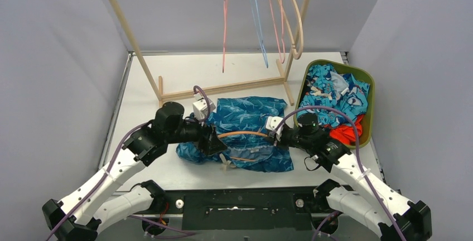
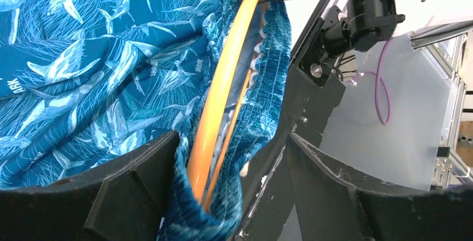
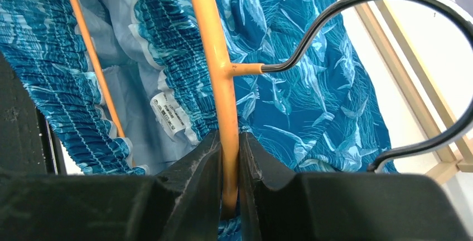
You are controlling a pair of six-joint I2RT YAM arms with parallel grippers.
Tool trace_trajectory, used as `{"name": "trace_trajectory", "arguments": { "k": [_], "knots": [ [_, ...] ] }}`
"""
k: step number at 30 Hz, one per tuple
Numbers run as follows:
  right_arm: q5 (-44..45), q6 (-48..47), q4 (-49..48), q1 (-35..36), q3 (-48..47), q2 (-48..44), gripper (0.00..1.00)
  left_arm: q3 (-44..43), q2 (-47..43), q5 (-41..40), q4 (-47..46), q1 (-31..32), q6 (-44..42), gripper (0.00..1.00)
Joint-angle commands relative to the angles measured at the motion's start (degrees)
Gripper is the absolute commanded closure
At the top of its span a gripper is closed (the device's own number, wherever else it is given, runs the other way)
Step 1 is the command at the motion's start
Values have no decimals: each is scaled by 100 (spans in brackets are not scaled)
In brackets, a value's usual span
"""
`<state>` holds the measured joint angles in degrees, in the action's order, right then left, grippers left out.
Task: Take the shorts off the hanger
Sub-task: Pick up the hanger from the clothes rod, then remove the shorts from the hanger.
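Observation:
Blue shark-print shorts (image 1: 245,119) lie on the table, their elastic waistband still threaded on an orange hanger (image 1: 245,134). My right gripper (image 1: 275,135) is shut on the hanger's orange bar (image 3: 215,57), just below the spot where its black hook (image 3: 357,1) joins. In the right wrist view the shorts (image 3: 301,85) spread out behind the bar. My left gripper (image 1: 218,146) is at the hanger's other end. Its jaws stand wide open, with the hanger end (image 2: 220,96) and bunched waistband (image 2: 262,112) between the fingers (image 2: 139,168), resting against the left one.
A wooden clothes rack (image 1: 167,93) stands behind the shorts, with empty pink (image 1: 225,18) and blue hangers (image 1: 257,18) on its rail. A green basket (image 1: 370,93) at the right holds turquoise-print and orange-red shorts. Grey walls close in both sides.

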<state>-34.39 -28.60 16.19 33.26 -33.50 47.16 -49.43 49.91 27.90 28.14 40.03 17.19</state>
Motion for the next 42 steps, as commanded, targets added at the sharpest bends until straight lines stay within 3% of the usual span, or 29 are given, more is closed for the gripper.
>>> {"name": "trace_trajectory", "arguments": {
  "k": [1,6,11,15,22,29,32,38,42],
  "knots": [
    [-173,-177,-185,114,-339,32,100,-431,270,-257,176,6,-265,32],
    [-287,-255,6,177,-432,76,100,-916,345,-1170,479,5,-243,31],
    [-429,-184,-45,198,-474,171,100,-665,355,-203,-132,6,-205,32],
    [-544,-34,-304,278,-465,252,100,-475,670,665,-417,31,12,40],
    [-517,94,-612,464,-474,316,100,-682,1348,286,80,364,-234,50],
    [-369,209,-746,506,-440,334,100,-551,1374,-260,91,411,-154,87],
    [-3,450,-902,512,-405,262,90,-534,1247,-447,99,409,-122,100],
    [1336,1727,-1599,515,-220,-145,48,-415,757,-859,6,409,-217,100],
    [1996,2658,-1618,507,-171,-441,30,-436,424,-1214,49,405,-276,100]
  ]
}}
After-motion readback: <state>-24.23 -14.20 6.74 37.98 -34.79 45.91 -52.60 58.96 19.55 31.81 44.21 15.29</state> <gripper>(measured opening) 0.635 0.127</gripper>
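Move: The orange hanger's left shoulder lies about 4 cm to the right of the open left hand, 1 cm farther out and 4 cm lower, and some 13 cm to the left of the right hand, which already holds the other shoulder. Its hook is roughly 14 cm right of the left hand and 6 cm ahead. The blue shorts' middle lies 8 cm right, 5 ahead and 9 below that hand, and their cream drawstring 4 cm back, 2 right, 9 below. The hanger's left shoulder is pinched by the left hand, which swings briefly forward, comes back, goes down and right about 4 cm with fingers closing, then eases left and slightly forward with its hold. The right hand first keeps its grip, drawing back and left a couple of centimetres, then opens and withdraws up and forward, turning some 15 degrees clockwise. ##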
